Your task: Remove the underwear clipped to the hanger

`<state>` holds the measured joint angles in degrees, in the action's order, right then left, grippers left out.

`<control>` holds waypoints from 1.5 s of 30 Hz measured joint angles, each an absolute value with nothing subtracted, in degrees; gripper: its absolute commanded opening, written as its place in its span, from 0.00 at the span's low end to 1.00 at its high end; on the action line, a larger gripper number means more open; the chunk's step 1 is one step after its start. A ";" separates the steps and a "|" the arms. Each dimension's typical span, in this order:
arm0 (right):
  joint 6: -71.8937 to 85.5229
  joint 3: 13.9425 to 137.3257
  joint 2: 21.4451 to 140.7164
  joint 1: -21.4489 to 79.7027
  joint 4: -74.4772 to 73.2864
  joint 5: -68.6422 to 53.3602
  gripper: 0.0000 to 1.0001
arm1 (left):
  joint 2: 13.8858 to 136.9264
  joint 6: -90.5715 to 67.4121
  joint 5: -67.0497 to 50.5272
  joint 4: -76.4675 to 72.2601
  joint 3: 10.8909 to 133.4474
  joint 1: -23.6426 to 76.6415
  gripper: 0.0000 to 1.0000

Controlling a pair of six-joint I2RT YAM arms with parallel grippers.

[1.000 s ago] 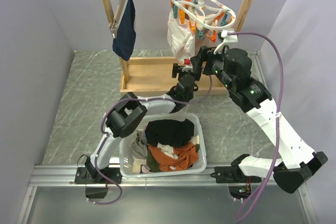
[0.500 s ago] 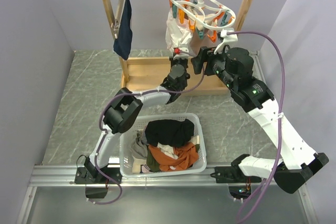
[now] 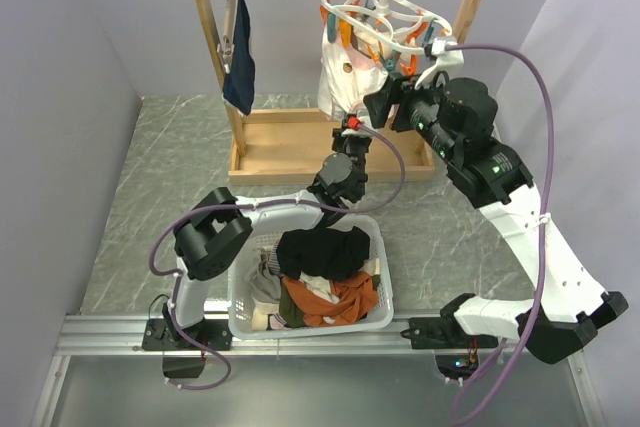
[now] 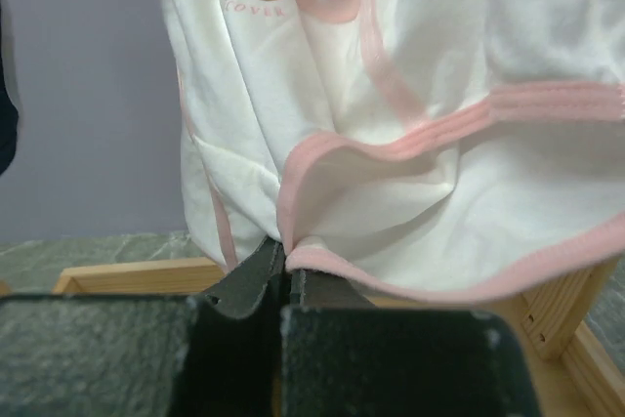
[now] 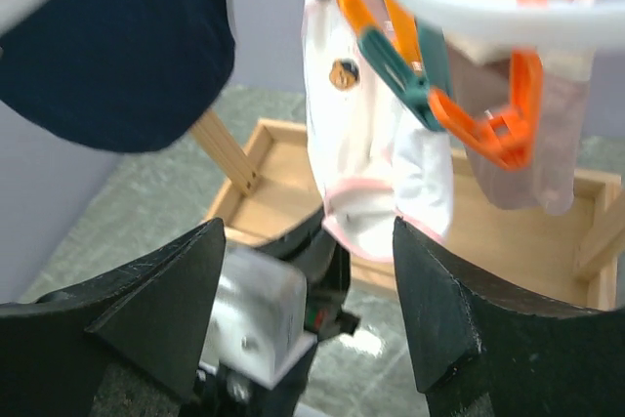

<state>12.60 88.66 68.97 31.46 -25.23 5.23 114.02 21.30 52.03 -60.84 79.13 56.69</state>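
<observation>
The white ring hanger (image 3: 380, 15) hangs by its hook from the wooden rail, with orange pegs (image 5: 493, 124) and teal pegs (image 5: 402, 73) dangling. The whitish underwear with pink edging (image 3: 343, 82) hangs from a peg, and it also shows in the left wrist view (image 4: 420, 134). My left gripper (image 4: 284, 259) is shut on its lower pink hem, below it (image 3: 350, 122). A pale pink-beige garment (image 5: 532, 148) hangs to the right of it. My right gripper (image 5: 308, 290) is open and empty, just below the pegs (image 3: 383, 105). A black garment (image 3: 322, 250) lies on top in the basket.
A navy garment (image 3: 239, 59) hangs on a wooden clip hanger at the left of the rail. The wooden rack base (image 3: 285, 142) is behind the grippers. A white basket (image 3: 240, 297) of mixed clothes stands near the arm bases. Grey walls close both sides.
My left gripper rose to the whitish garment's hem, then came down a little while gripping it. My right gripper rose closer to the hanger's pegs. The hanger has swung slightly.
</observation>
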 measured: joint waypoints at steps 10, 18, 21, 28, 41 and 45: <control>14.57 99.00 75.68 31.44 -28.93 4.71 0.74 | 112.97 29.87 53.56 -64.93 78.72 60.20 0.00; 15.44 103.33 80.12 31.46 -30.94 3.95 0.74 | 109.16 32.56 53.89 -65.36 76.66 62.74 0.00; 15.33 105.32 81.17 31.46 -31.44 5.82 0.75 | 107.24 33.45 53.87 -65.65 75.75 63.00 0.00; 13.61 112.49 86.41 31.33 -32.69 10.15 0.76 | 104.12 34.17 53.87 -65.78 73.58 63.22 0.00; 8.84 114.15 90.08 30.02 -34.33 14.74 0.78 | 102.39 36.86 53.84 -67.16 71.75 64.47 0.00; 8.10 114.13 90.08 29.21 -34.33 15.44 0.78 | 102.13 37.08 53.82 -67.16 71.42 64.49 0.00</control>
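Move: From the right hand, the orange clip holding the near right corner of the white underwear is about 11 cm ahead, 2 cm left and 3 cm up. A teal clip sits some 9 cm ahead and 3 cm up, a larger orange clip 8 cm ahead, 3 cm right and 3 cm up, and the clip at the underwear's left corner 15 cm ahead, 8 cm left and 4 cm up. From the left hand, which already pinches the pink hem, the corner's orange clip is roughly 10 cm ahead, 4 cm right and 15 cm up. Keeping its pinch on the pink-trimmed hem, the left hand draws the white underwear back about 7 cm and up some 6 cm, away from the hanger, its fingers tipping up slightly. The right hand meanwhile reaches forward about 9 cm to the orange clip at the near right corner, bobbing up and down by a couple of centimetres, and in the second half turns roughly 10 degrees clockwise, its fingers staying wide open so that they end on either side of the clip without shutting on it. ##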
